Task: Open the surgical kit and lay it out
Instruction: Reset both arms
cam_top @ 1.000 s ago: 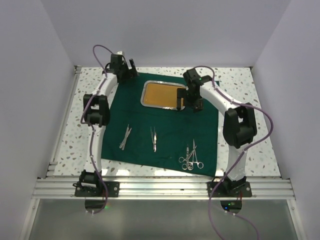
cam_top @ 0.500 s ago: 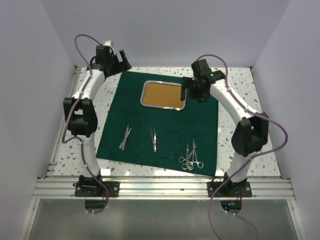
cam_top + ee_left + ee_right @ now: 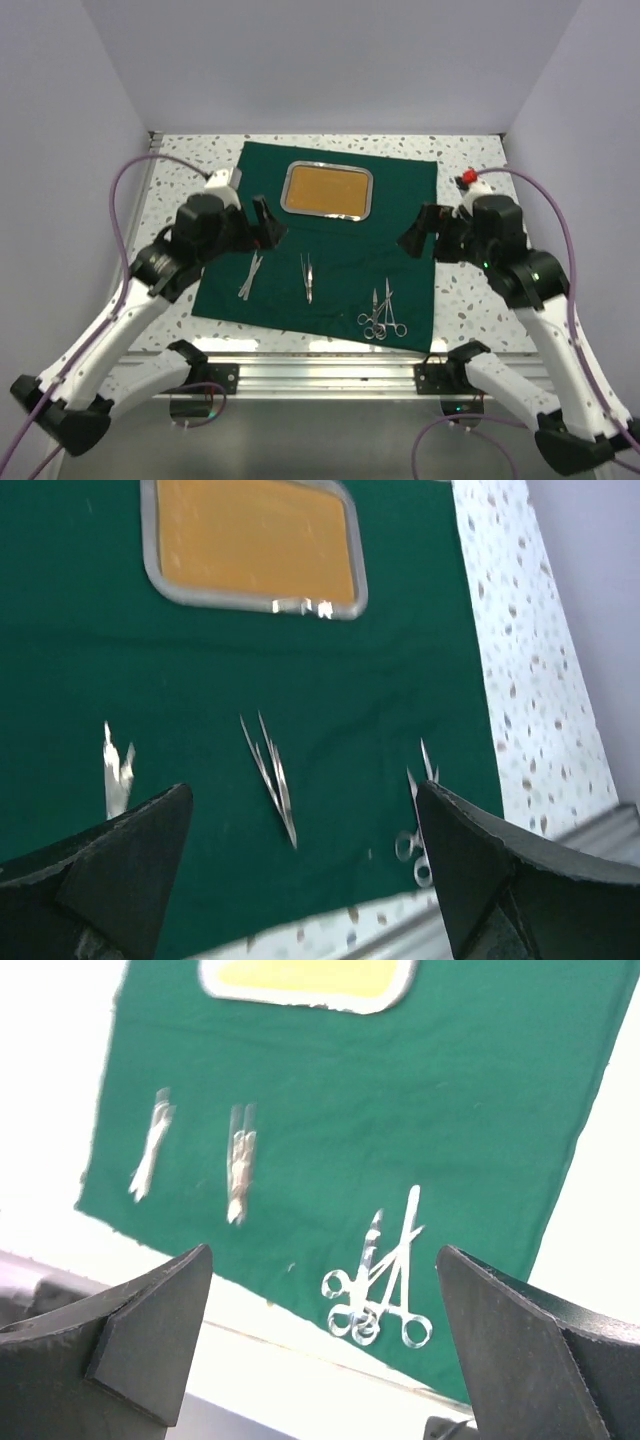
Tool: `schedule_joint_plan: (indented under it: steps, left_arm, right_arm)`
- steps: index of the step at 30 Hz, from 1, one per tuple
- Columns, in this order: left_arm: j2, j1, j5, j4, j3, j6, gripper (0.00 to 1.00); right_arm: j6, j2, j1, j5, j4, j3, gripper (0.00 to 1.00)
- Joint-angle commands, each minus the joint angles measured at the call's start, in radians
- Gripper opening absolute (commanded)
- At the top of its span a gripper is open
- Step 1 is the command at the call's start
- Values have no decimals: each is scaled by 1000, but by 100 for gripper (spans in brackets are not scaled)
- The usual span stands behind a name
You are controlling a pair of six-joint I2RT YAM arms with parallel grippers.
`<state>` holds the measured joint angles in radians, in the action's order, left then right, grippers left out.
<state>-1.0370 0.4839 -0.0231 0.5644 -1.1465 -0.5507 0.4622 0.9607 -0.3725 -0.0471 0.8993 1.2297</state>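
The dark green cloth (image 3: pixel 345 250) lies spread flat on the table. At its far end stands the steel tray (image 3: pixel 328 190) with nothing on its orange-brown floor. Nearer me lie one pair of tweezers (image 3: pixel 252 273), a second pair (image 3: pixel 308 277) and a cluster of ring-handled scissors and forceps (image 3: pixel 382 315). My left gripper (image 3: pixel 268 225) hovers open above the cloth's left side, holding nothing. At the cloth's right edge my right gripper (image 3: pixel 416 232) hangs open and holds nothing. The left wrist view shows the tray (image 3: pixel 255 540) and tweezers (image 3: pixel 272 778). The right wrist view shows the scissors (image 3: pixel 385 1295).
Speckled white tabletop (image 3: pixel 480 300) surrounds the cloth. An aluminium rail (image 3: pixel 330 375) runs along the near edge, with both arm bases bolted to it. Pale walls close in the left, right and far sides. Purple cables loop off both arms.
Both arms have risen from beside the tray at the far end and now hover high about halfway down the cloth. The right gripper's jaws have spread wider.
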Motion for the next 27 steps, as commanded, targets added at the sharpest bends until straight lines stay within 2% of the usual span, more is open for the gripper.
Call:
schedule_joint_plan:
  steps: [1, 4, 7, 13, 19, 27]
  left_arm:
    - [199, 158, -101, 98, 161, -225, 97]
    - [343, 240, -110, 141, 252, -284, 96]
    - [403, 245, -127, 204, 261, -261, 96]
    - [356, 245, -169, 284, 194, -212, 95]
    - [328, 245, -192, 290, 153, -200, 95]
    - [272, 245, -218, 322, 102, -123, 99]
  right_arm:
    - [12, -210, -2, -126, 0, -83, 99]
    - [29, -345, 0, -123, -8, -117, 99]
    - [27, -369, 0, -135, 32, -115, 99]
    - [27, -402, 0, -152, 92, -81, 99]
    - [29, -424, -2, -137, 139, -39, 99]
    - [92, -416, -2, -157, 107, -71, 99]
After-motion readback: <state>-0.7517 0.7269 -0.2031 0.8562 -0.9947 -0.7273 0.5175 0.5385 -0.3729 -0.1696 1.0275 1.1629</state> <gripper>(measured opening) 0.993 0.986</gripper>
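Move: The tweezers lie about 10 cm to the left hand's right, barely 1 cm nearer its base and some 27 cm below; the scalpels are about 4 cm to that hand's left and level with it, the tray 26 cm ahead and 14 cm right. From the right hand, the scissors pile is roughly 7 cm back, 4 cm left and 26 cm below, the tray 30 cm ahead and 16 cm left. The laid-out instruments and tray are left untouched as both empty, wide-open grippers draw back from the tray towards their bases, about 10 cm each, fast at first and then nearly settling. The left also sinks some 5 cm and tips slightly downward; the right rises a little, its fingers tilting up and its left side rolling up about 10 degrees. ##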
